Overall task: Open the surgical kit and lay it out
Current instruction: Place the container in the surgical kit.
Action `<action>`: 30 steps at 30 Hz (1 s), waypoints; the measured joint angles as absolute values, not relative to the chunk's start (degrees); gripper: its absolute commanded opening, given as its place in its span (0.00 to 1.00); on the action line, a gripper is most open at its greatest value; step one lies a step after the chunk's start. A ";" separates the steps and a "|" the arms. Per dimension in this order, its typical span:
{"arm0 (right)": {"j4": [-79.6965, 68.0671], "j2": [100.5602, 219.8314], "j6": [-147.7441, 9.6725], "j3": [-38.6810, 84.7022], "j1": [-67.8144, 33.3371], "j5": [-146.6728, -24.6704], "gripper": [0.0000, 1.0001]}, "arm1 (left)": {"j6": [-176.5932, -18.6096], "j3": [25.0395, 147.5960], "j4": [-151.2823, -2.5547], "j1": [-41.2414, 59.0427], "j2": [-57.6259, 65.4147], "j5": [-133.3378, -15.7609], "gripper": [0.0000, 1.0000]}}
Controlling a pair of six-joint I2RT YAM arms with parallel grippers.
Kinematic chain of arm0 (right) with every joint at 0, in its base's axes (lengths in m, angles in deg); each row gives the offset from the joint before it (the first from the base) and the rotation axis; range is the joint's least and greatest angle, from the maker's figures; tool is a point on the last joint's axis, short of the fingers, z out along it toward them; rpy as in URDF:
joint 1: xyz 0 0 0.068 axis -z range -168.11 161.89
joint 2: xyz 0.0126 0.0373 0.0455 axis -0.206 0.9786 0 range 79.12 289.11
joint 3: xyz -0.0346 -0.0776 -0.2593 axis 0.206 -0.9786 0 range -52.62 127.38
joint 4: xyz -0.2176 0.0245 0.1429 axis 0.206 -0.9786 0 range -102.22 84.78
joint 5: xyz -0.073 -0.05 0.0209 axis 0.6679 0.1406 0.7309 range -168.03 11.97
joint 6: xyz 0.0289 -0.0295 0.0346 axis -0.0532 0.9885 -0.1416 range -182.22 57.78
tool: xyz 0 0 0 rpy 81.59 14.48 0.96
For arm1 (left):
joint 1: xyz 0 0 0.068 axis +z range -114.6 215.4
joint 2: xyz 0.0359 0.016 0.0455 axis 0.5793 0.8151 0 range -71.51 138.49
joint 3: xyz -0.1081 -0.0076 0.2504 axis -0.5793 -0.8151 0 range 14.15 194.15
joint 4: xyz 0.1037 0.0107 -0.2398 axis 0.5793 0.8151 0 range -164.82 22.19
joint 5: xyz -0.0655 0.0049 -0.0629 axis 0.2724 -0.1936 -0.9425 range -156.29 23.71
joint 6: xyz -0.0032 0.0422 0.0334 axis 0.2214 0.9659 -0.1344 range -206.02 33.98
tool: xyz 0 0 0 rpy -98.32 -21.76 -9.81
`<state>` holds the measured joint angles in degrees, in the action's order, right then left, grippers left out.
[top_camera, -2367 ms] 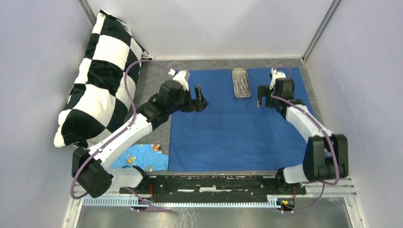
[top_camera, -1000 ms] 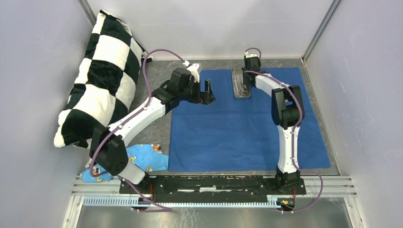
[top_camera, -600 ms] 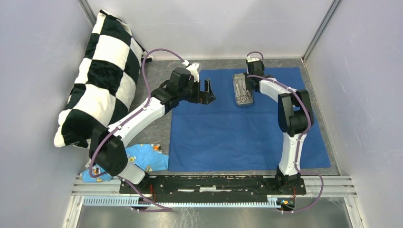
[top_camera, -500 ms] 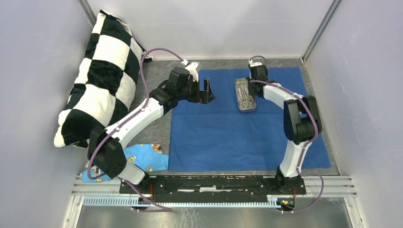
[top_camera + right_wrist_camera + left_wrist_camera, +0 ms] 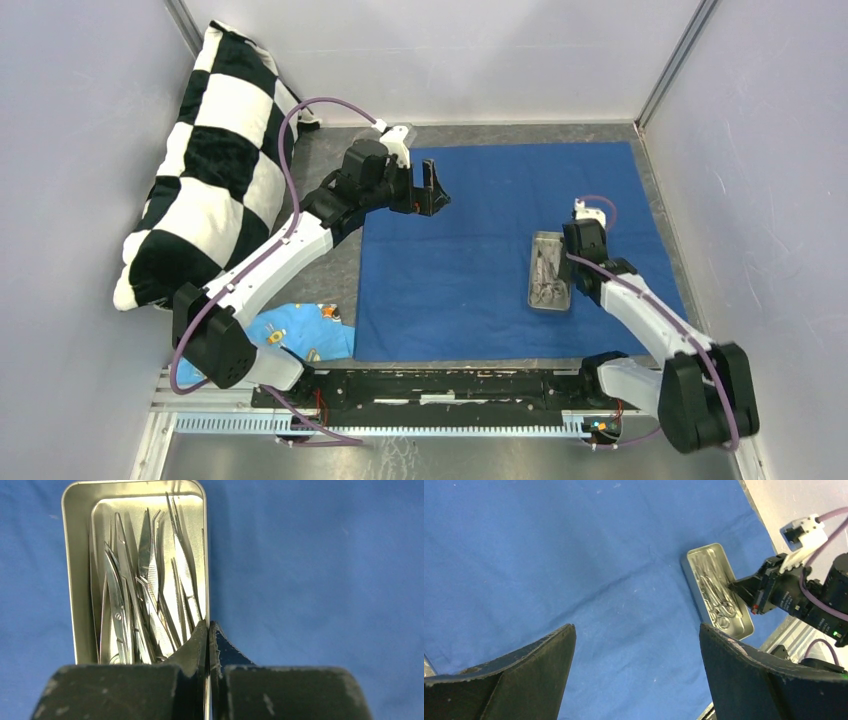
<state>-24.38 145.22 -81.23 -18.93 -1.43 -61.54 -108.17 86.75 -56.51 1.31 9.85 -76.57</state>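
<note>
The dark blue cloth (image 5: 470, 260) of the surgical kit lies spread flat on the table. Its small steel tray (image 5: 549, 308) sits on the cloth's near right part, with several thin silver instruments (image 5: 546, 275) heaped inside. My right gripper (image 5: 568, 264) is shut on the tray's right wall; the right wrist view shows the thin wall pinched between the closed fingers at my right gripper (image 5: 207, 625), beside the instruments (image 5: 150, 590). My left gripper (image 5: 432, 192) hangs open over the cloth's back left part, holding nothing. In its own view, that left gripper (image 5: 636, 626) looks down at the tray (image 5: 744, 627).
A black-and-white checkered pillow (image 5: 210, 160) leans against the left wall. A light blue patterned cloth scrap (image 5: 300, 330) lies at the near left, by the left arm's base. Grey walls close in on both sides and the back. The arms' mounting rail (image 5: 450, 385) runs along the front.
My right gripper closed on the tray's wall and brought the tray from the back of the cloth to its near right part. The left arm shifted slightly and stayed open.
</note>
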 measured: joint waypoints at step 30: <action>-28.55 122.97 -87.26 -30.76 18.39 -56.53 0.68 | -108.28 85.87 -57.43 1.31 8.12 -79.00 0.98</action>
<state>-28.55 122.97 -87.26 -30.76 18.39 -56.53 -108.28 85.87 -57.43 1.31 8.12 -79.00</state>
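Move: My right hand still pinches the container by its right long rim; the container's middle is about 6 cm to my left, level fore and aft and 2 cm lower. The spot of blue cloth for it lies roughly 5 cm back, 4 cm right and 5 cm below. The cloth's near right corner is some 24 cm back and 30 cm right. From my left hand the container lies about 7 cm back, 31 cm right and 21 cm down, the spot 12 back, 40 right, 23 down. Keeping my right hand's pinch on the rim, I carry the container about 12 cm to the right and back, swinging it nearly 30 degrees clockwise. From just above the cloth I lower it about 3 cm to set it down, then open the fingers a bit over half way and rise about 3 cm off the rim. ##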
